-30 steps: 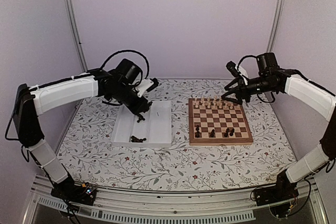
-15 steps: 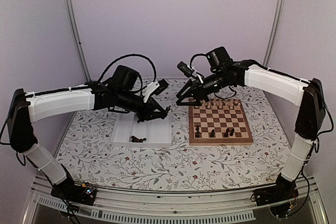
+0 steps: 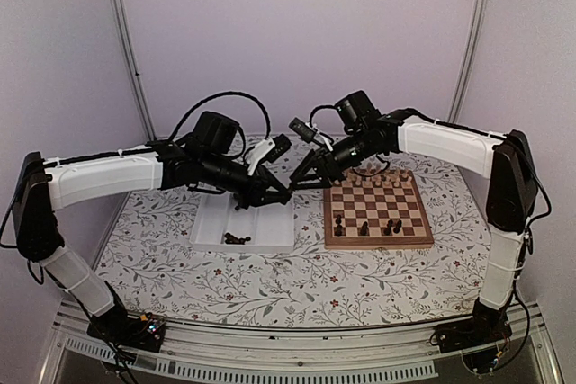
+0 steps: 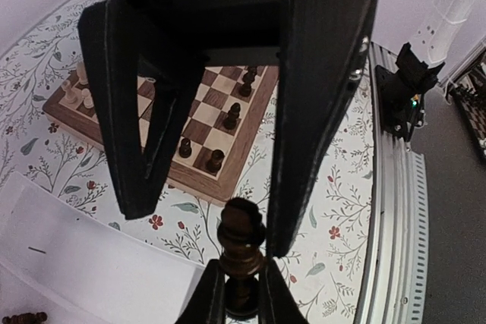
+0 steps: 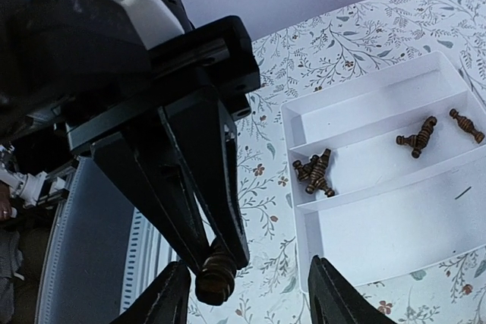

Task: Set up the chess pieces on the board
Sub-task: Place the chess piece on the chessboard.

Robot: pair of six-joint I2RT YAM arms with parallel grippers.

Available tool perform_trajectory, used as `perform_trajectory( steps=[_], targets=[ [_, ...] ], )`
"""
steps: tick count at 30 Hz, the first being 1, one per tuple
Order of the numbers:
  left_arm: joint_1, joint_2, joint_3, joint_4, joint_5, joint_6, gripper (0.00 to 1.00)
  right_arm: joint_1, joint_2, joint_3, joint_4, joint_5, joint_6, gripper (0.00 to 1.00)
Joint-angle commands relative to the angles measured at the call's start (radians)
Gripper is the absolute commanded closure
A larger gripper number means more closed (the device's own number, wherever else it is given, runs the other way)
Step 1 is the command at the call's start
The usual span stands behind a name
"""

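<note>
My left gripper (image 3: 277, 193) is shut on a dark chess piece (image 4: 241, 244) and holds it in the air between the tray and the board (image 3: 378, 242). In the left wrist view my own fingers (image 4: 209, 297) clamp its stem. My right gripper (image 3: 301, 179) is open, with one finger on each side of that piece (image 5: 216, 275) and no grip on it. In the right wrist view the gap of the right gripper (image 5: 250, 297) is wide. Several dark pieces (image 3: 364, 226) stand on the board's near rows.
The white tray (image 3: 270, 213) left of the board holds several dark pieces lying down (image 3: 237, 238), which also show in the right wrist view (image 5: 314, 172). Pale pieces (image 3: 369, 177) stand on the board's far rows. The floral tablecloth (image 3: 270, 285) lies in front.
My right arm has swung left from the board's far right corner to the left gripper. My left gripper has moved right from above the tray, carrying the dark piece.
</note>
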Motion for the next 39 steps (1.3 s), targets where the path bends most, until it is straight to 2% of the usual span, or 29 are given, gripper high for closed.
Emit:
perform_trajectory(
  steps=[1,9,11,14,18,23,26,28,31,33,35,36,37,38,39],
  targets=[
    [-0.011,0.002,-0.009,0.032,0.017,-0.010,0.87,0.015,0.024,0.035,-0.004,-0.050,0.011,0.49],
    [-0.011,0.002,-0.010,0.031,-0.005,-0.009,0.86,0.023,0.039,0.034,-0.017,-0.089,0.002,0.78],
    [-0.013,0.000,-0.013,0.032,-0.023,-0.010,0.80,0.023,0.038,0.032,-0.020,-0.078,-0.005,0.84],
    [-0.019,-0.013,-0.022,0.033,-0.078,0.001,0.65,0.020,0.017,0.031,-0.031,-0.033,-0.026,0.91],
    [-0.024,-0.064,-0.058,0.033,-0.179,0.044,0.59,-0.020,-0.052,-0.008,-0.050,0.065,-0.084,0.93],
    [-0.019,-0.099,-0.070,0.028,-0.365,0.066,0.54,-0.106,-0.186,-0.146,-0.074,0.206,-0.169,0.93],
    [-0.026,-0.096,-0.041,0.011,-0.492,0.064,0.54,-0.154,-0.268,-0.257,-0.091,0.270,-0.229,0.93],
    [-0.058,-0.109,-0.008,0.001,-0.596,0.073,0.49,-0.186,-0.306,-0.321,-0.112,0.294,-0.253,0.93],
    [-0.097,-0.138,0.047,0.001,-0.690,0.088,0.48,-0.239,-0.345,-0.395,-0.148,0.326,-0.285,0.93],
    [-0.115,-0.159,0.071,0.032,-0.777,0.085,0.47,-0.248,-0.363,-0.430,-0.162,0.372,-0.309,0.93],
    [-0.146,-0.196,0.036,0.135,-0.893,0.112,0.47,-0.247,-0.369,-0.459,-0.173,0.406,-0.335,0.93],
    [-0.153,-0.221,-0.005,0.200,-0.906,0.141,0.43,-0.248,-0.370,-0.468,-0.175,0.423,-0.344,0.93],
    [-0.148,-0.243,-0.052,0.286,-0.912,0.158,0.17,-0.247,-0.366,-0.478,-0.174,0.437,-0.350,0.93],
    [-0.137,-0.262,-0.102,0.347,-0.914,0.161,0.03,-0.247,-0.364,-0.487,-0.172,0.447,-0.353,0.93],
    [-0.116,-0.277,-0.153,0.385,-0.904,0.136,0.01,-0.247,-0.361,-0.495,-0.168,0.456,-0.356,0.93]
  ],
)
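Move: The dark chess piece still gripped by the left hand sits between the right hand's open fingers, about 1 cm back and 1 cm left of the right hand point; from the left hand point it juts about 1 cm right. For the right hand, the lone dark piece on the board's near row lies roughly 19 cm right, 3 cm ahead and 17 cm down; the dark corner piece is 12 cm right, 3 cm ahead, equally low. Easing about 1 cm back, the right hand closes its fingers on the piece while the left hand holds still; the left fingers then open and let go. The right hand carries the piece some 17 cm right, then also 8 cm down, tilting about 30 degrees, towards the board's near row, as the left hand draws off leftward and forward, then rises about 10 cm, opening wide. ##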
